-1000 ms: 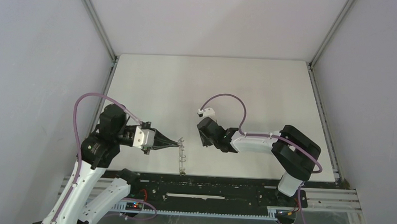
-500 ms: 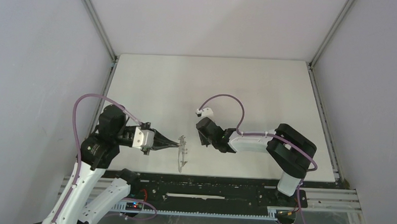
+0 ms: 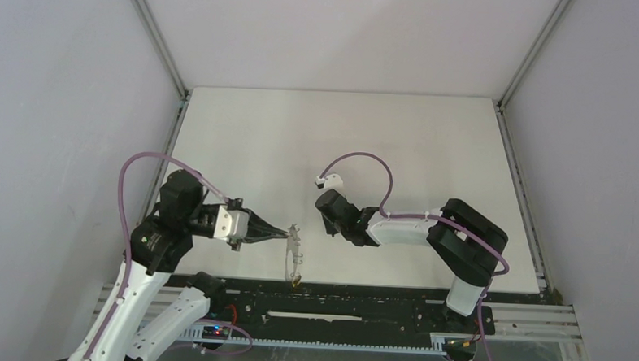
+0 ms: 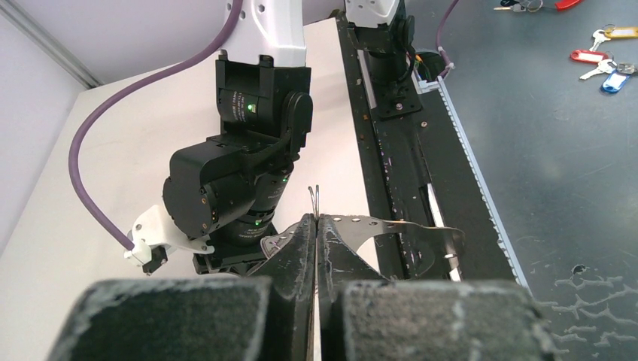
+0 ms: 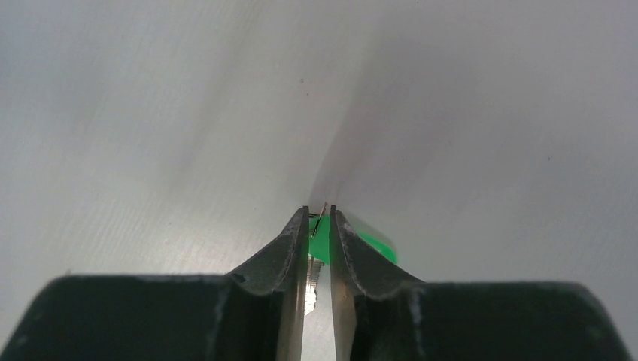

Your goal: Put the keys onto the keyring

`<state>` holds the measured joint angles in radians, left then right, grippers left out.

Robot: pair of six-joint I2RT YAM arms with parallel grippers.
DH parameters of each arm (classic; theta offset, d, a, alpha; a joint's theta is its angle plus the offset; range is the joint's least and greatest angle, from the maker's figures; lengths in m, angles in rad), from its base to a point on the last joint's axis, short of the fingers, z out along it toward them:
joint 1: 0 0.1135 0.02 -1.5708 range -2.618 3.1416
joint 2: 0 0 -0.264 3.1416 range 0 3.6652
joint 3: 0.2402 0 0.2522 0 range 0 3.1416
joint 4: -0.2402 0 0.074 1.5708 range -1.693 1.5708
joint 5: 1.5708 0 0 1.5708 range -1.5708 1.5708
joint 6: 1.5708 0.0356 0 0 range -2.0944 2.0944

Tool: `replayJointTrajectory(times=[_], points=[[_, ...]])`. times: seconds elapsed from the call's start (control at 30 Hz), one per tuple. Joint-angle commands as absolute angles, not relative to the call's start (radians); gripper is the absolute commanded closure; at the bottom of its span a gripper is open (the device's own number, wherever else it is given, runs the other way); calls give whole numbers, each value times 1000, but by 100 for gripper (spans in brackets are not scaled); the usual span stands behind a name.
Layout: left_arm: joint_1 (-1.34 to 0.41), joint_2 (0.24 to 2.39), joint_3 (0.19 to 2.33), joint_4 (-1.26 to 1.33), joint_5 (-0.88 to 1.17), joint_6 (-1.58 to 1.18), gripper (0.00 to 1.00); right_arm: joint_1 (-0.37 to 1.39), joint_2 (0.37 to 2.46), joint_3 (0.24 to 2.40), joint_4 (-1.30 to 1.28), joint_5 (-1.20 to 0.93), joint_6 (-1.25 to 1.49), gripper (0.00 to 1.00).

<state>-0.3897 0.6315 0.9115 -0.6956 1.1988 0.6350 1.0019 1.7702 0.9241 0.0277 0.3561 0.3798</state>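
My left gripper [image 3: 285,233] is shut on the rim of the grey keyring [image 3: 294,248], holding it edge-up above the table's near edge. From the left wrist, the keyring [image 4: 391,226] sticks out to the right of the closed gripper [image 4: 317,219]. A small yellow-orange spot [image 3: 295,282] shows at the ring's near end; it may be the other key. My right gripper [image 3: 326,226] points down at the table just right of the ring. In the right wrist view the gripper [image 5: 319,214] straddles the green key [image 5: 376,244], with a narrow gap still showing beside the blade.
A black rail [image 3: 335,299] runs along the table's near edge, under the keyring. Grey walls and metal posts close in the table's left, right and back. Several loose coloured keys [image 4: 602,64] lie on the dark floor beyond the rail.
The right jaws have narrowed around the green key and that wrist has edged left. The keyring has swung slightly in the left grip, and the yellow-orange spot now shows at its near end.
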Motion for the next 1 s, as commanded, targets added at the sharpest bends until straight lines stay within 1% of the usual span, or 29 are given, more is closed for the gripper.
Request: replayJointTrajectory(times=[0.0,0.1,0.2,0.3,0.47,0.7,0.83,0.97], points=[[-385,615,900,-663,1212,618,100,997,1774,956,63,365,376,77],[-384,613,903,-663,1213,614,100,993,1776,956,64,359,377,81],[-385,609,902,-662,1213,614,100,991,1775,955,63,353,375,88],[-384,605,900,-663,1214,614,100,988,1771,956,66,342,364,100],[-385,603,895,-663,1210,614,100,988,1706,900,136,338,310,100],[-385,594,883,-664,1207,613,100,994,1534,751,289,232,159,100],[-385,594,873,-664,1214,612,100,1003,1345,630,360,40,19,100],[-385,608,873,-661,1230,612,100,988,1141,561,331,-191,-85,100]])
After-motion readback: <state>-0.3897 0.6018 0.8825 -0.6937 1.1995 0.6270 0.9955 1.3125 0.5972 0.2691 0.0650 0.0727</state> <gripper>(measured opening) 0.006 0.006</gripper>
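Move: Just under the right fingertips, about 1 cm below and 1 cm to their right, the green key lies on the table with its head under the parted tips. The keyring, held up in the left hand, has its middle roughly 23 cm back, 8 cm left and 26 cm above the right hand; the yellow key at its near end is some 26 cm back, 7 cm left and 22 cm up. From the left hand the green key lies about 17 cm ahead, 10 cm right and 28 cm down. Closing the slightly open right fingers fully at the green key's head while staying low at the table, then rising about 8 cm and drawing back some 5 cm towards the keyring, ever faster. On the way up the wrist turns about 30 degrees, mostly counter-clockwise, so the fingers swing left and tip up towards level. The left hand keeps its hold on the keyring, nearly still. ##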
